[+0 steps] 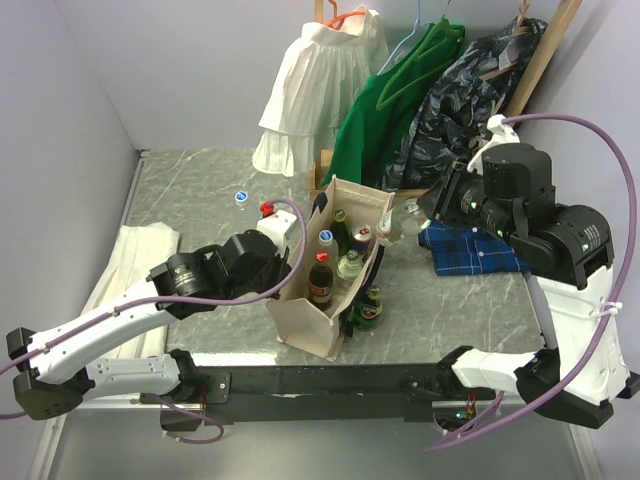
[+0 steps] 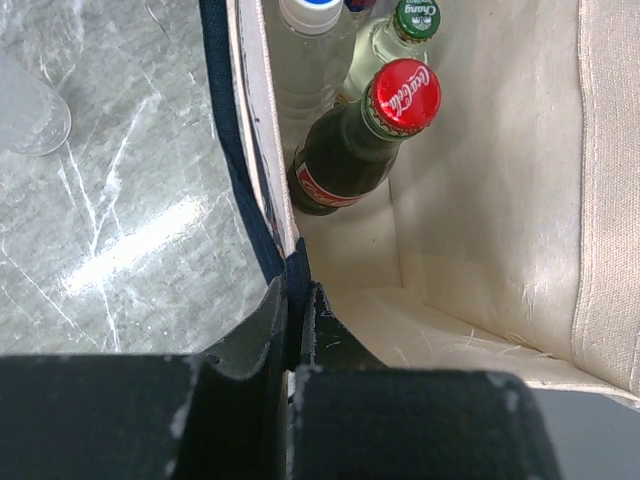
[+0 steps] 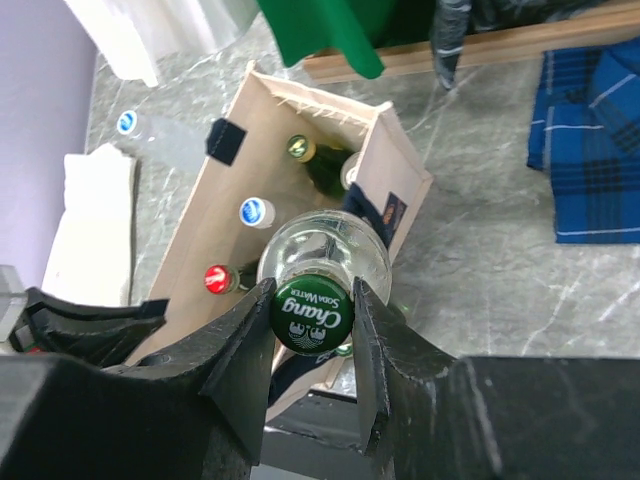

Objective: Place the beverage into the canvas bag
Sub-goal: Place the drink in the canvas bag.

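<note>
The cream canvas bag (image 1: 312,318) with navy straps stands upright at the table's middle. It holds several bottles, among them a cola bottle with a red cap (image 2: 404,95) and a bottle with a green cap (image 2: 416,17). My left gripper (image 2: 298,300) is shut on the bag's navy-strapped left rim and also shows in the top view (image 1: 296,258). My right gripper (image 3: 312,318) is shut on the green cap of a clear soda water bottle (image 3: 325,250), held above the bag's right side. In the top view the right gripper (image 1: 425,212) and its bottle (image 1: 398,220) hang by the bag's far right corner.
A green bottle (image 1: 370,305) stands outside the bag at its front right. A blue plaid cloth (image 1: 470,250) lies to the right and a white folded cloth (image 1: 130,270) to the left. Clothes on a rack (image 1: 400,90) hang behind. A blue-capped bottle (image 1: 241,197) stands behind the bag at its left.
</note>
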`<state>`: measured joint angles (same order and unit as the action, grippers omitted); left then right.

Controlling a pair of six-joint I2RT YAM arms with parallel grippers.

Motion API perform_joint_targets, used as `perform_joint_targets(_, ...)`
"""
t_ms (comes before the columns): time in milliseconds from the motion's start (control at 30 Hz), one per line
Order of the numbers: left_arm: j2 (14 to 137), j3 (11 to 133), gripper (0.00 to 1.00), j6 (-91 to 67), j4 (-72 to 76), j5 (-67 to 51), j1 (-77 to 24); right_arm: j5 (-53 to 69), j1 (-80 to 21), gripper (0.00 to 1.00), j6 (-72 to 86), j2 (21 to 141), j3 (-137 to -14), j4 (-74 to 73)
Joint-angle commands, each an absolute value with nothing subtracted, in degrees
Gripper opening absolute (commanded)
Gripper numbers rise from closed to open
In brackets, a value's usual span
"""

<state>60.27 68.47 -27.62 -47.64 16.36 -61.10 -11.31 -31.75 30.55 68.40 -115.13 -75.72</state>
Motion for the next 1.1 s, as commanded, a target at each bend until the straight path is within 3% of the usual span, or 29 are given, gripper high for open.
perform_joint_targets(0, 59.4, 69.2, 0.01, -26.8, -43.9, 15.0, -62.0, -7.7, -32.8, 0.0, 30.7, 68.0, -118.6, -62.4)
perform_joint_targets(133, 59.6, 68.9, 0.01, -26.8, -43.7, 15.1, -62.3, -7.3, -35.5, 0.0, 30.5, 69.8, -119.5, -61.3)
perform_joint_targets(367, 59.9, 68.6, 0.01, -26.8, -43.7, 15.6, -62.4, -17.8, -46.3, 0.0, 29.9, 75.1, -124.1, -63.9)
perform_joint_targets(1067, 60.0, 68.7, 0.01, -26.4, -44.0, 17.8, -62.5, -25.9, -53.4, 0.0, 33.8, 78.2, -123.2, -70.4)
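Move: The clear Chang bottle is already in my right hand, cap-first. The middle of the canvas bag lies about 16 cm to my right hand's left, nearly level with it front to back and some 30 cm below. Inside stand the Coke bottle about 18 cm left and 2 cm back, another Chang bottle 12 cm left and level, and the can 9 cm left, 7 cm ahead. From my left hand, pinching the bag's rim, the bag's middle is 10 cm right, 5 cm ahead, 12 cm lower. I swing my right hand about 9 cm to the left, most of it in one quick sweep, carrying the clear Chang bottle across the bag's right rim to hang over its opening, while turning the wrist some 10 degrees counter-clockwise. Then I ease off and only just begin to sink; my fingers keep their hold on the bottle's cap end, and my left hand stays still, pinching the left rim. ##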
